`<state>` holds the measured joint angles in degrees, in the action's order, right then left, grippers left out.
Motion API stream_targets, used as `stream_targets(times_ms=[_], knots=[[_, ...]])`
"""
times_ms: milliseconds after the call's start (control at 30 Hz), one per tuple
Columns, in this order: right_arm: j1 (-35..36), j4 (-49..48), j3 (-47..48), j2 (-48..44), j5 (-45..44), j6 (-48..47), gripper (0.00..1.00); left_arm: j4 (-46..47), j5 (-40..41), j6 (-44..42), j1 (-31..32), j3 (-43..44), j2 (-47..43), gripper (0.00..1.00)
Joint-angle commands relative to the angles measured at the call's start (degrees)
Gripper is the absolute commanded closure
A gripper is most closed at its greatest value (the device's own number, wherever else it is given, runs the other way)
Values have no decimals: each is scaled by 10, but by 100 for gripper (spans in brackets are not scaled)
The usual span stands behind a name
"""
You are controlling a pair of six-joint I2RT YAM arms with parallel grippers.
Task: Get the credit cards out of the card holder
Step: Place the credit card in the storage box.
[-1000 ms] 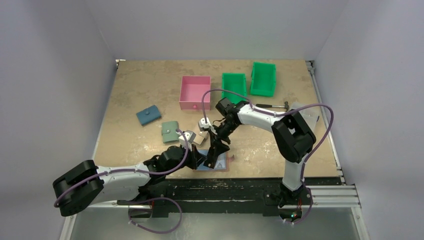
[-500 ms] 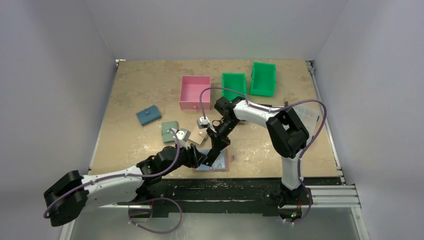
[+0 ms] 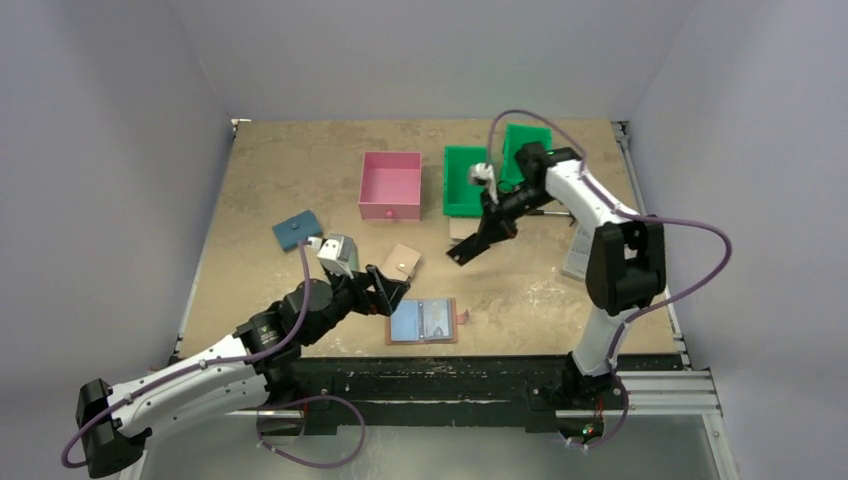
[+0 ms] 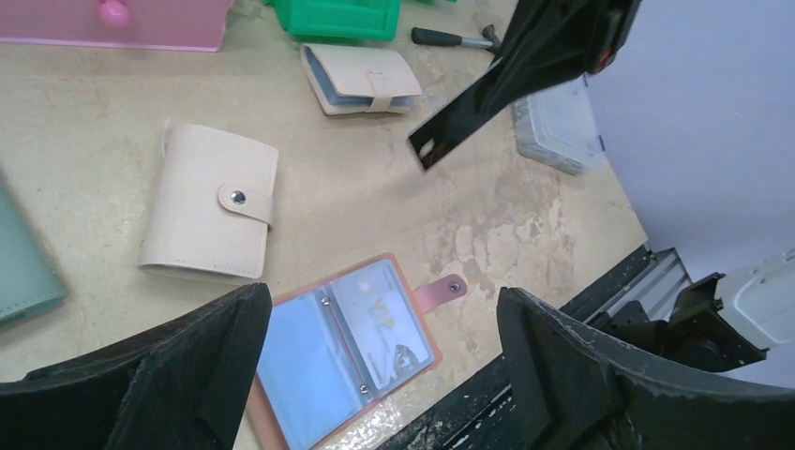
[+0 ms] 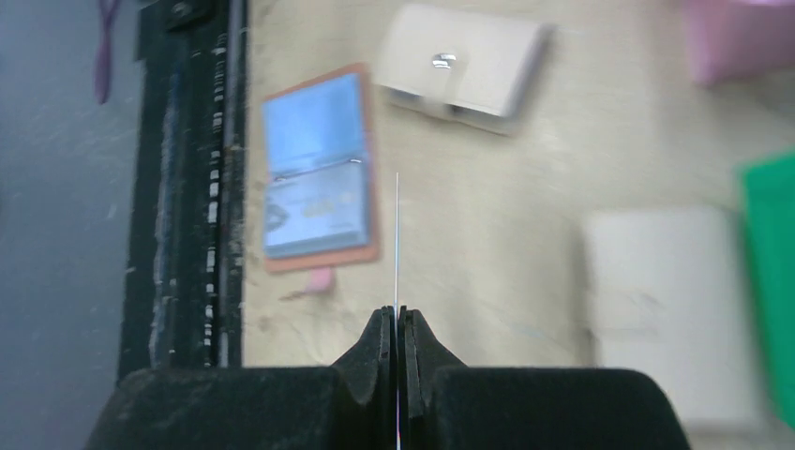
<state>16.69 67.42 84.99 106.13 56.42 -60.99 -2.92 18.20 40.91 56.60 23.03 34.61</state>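
Observation:
The card holder lies open near the table's front edge, terracotta outside with light blue lining, snap tab to the right. In the left wrist view the card holder has a pale grey card in its right pocket. My left gripper is open and empty, just left of the holder and above it. My right gripper is shut on the black card and holds it in the air behind the holder. The black card is edge-on in the right wrist view, between the shut fingers.
A beige snap wallet lies behind the holder, a second beige wallet by the green bins. Also present: a blue wallet, a sage green wallet, a pink bin, a hammer and a clear box.
My right gripper has drawn the black card out of the holder and carried it up and back to the right. My left gripper has let go of the holder and pulled back left.

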Motion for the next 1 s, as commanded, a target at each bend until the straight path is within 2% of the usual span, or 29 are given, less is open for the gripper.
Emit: stream_targets(times_ms=[0, 167, 333, 400, 533, 767, 967], knots=[[-96, -29, 66, -29, -20, 66, 100, -61, 38, -28, -3, 62, 31, 1], [-189, -226, 127, -22, -138, 283, 100, -58, 64, -35, -3, 81, 63, 1], [-199, -392, 118, -21, -256, 443, 100, -51, 84, -27, -3, 73, 54, 1], [-198, -417, 129, -7, -313, 484, 100, -60, 89, -23, -3, 70, 43, 1], [-197, -428, 164, 37, -364, 539, 100, -78, 93, -10, -3, 59, 17, 1], [-178, -423, 198, 101, -368, 572, 100, -69, 95, 1, -3, 44, 13, 1], [-151, -414, 244, 159, -375, 587, 93, -64, 95, -6, -3, 56, 41, 1]])
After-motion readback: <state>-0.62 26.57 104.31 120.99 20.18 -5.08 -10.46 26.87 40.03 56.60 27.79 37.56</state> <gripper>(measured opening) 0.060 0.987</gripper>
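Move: The right hand already holds the black credit card. The right green box it is bound for lies about 36 cm ahead, 16 cm to its right and some 8 cm below. The left green box stands about 28 cm straight ahead; the closed beige card holder about 11 cm straight ahead, and the hammer roughly 18 cm ahead and 20 cm right. From the left hand, the right green box is some 46 cm ahead and 37 cm right. Keeping its pinch on the credit card, the right hand swings it about 28 cm forward and 16 cm right towards the right green box, quickly at first. It rises some 7 cm on the way and sinks as much again over the box, turning about 70 degrees clockwise. The left hand, open and empty, drifts about 3 cm forward and left. ##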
